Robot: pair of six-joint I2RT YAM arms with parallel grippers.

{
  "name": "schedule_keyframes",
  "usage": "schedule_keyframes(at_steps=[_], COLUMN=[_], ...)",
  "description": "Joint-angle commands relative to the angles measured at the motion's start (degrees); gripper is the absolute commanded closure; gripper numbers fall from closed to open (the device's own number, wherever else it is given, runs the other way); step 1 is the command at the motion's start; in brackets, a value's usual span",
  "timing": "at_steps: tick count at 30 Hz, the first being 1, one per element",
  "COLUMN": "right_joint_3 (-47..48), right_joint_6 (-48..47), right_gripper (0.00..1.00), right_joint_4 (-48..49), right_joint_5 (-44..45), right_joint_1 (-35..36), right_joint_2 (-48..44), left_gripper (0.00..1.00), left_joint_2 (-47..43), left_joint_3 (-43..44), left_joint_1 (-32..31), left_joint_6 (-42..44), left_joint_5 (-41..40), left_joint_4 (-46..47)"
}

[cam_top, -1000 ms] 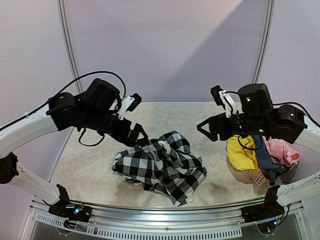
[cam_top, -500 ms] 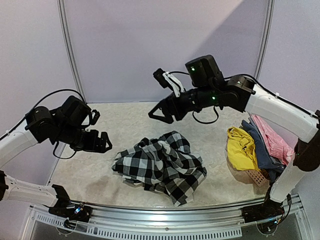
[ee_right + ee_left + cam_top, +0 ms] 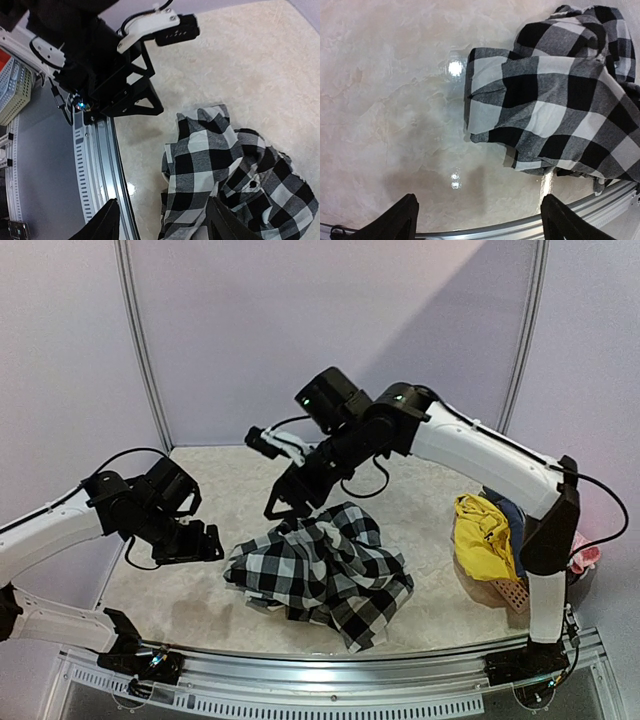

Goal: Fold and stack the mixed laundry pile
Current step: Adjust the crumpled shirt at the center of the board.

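Note:
The black-and-white checked shirt (image 3: pixel 320 570) lies crumpled in the middle of the table; it also shows in the left wrist view (image 3: pixel 555 95) and the right wrist view (image 3: pixel 225 170). My left gripper (image 3: pixel 208 543) is open and empty, low over bare table to the left of the shirt (image 3: pixel 477 225). My right gripper (image 3: pixel 283 508) is open and empty, hovering above the shirt's far left edge (image 3: pixel 162 225). The yellow garment (image 3: pixel 483 535) and the blue-grey one (image 3: pixel 517 525) hang over the basket at the right. A sliver of the pink one (image 3: pixel 588 556) shows behind the right arm.
The salmon perforated basket (image 3: pixel 508 593) stands at the right front. The metal rail (image 3: pixel 330 662) runs along the near table edge. The left arm (image 3: pixel 110 85) sits close beside the right gripper. Marbled tabletop (image 3: pixel 230 475) lies bare at back left.
My right arm swung from above the basket leftward across the table to over the shirt's far left edge. My left gripper left the shirt's edge and drew back to the left.

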Motion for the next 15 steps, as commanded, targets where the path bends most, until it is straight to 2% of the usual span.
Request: schedule_keyframes(at_steps=[1, 7, 15], right_joint_3=[4.74, 6.97, 6.97], right_joint_6=[-3.14, -4.34, -2.54], right_gripper=[0.42, 0.41, 0.41], right_joint_4=[-7.91, -8.88, -8.39], right_joint_5=[3.6, 9.64, 10.75], right_joint_1=[1.22, 1.27, 1.23], right_joint_2=[6.24, 11.63, 11.83], left_gripper=[0.16, 0.19, 0.39], left_joint_2=[2.92, 6.89, 13.24], left_joint_3=[-3.96, -6.82, -9.4], left_joint_1=[2.09, 3.83, 6.55], left_joint_6=[-0.89, 0.21, 2.32], left_joint_5=[4.06, 5.45, 6.84], left_joint_4=[6.16, 12.32, 21.06])
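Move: The plaid shirt's left end lies about 5 cm right of the left hand, 4 cm ahead and some 12 cm below. From the right hand, that end is roughly 12 cm left, 4 cm ahead and 26 cm down. The shirt's crumpled middle lies about 4 cm right of the right hand, 3 cm ahead and 25 cm below it. Both hands sink towards the shirt, left about 7 cm, half closing, right 10 cm, fingers tipping some 15 degrees downward. ##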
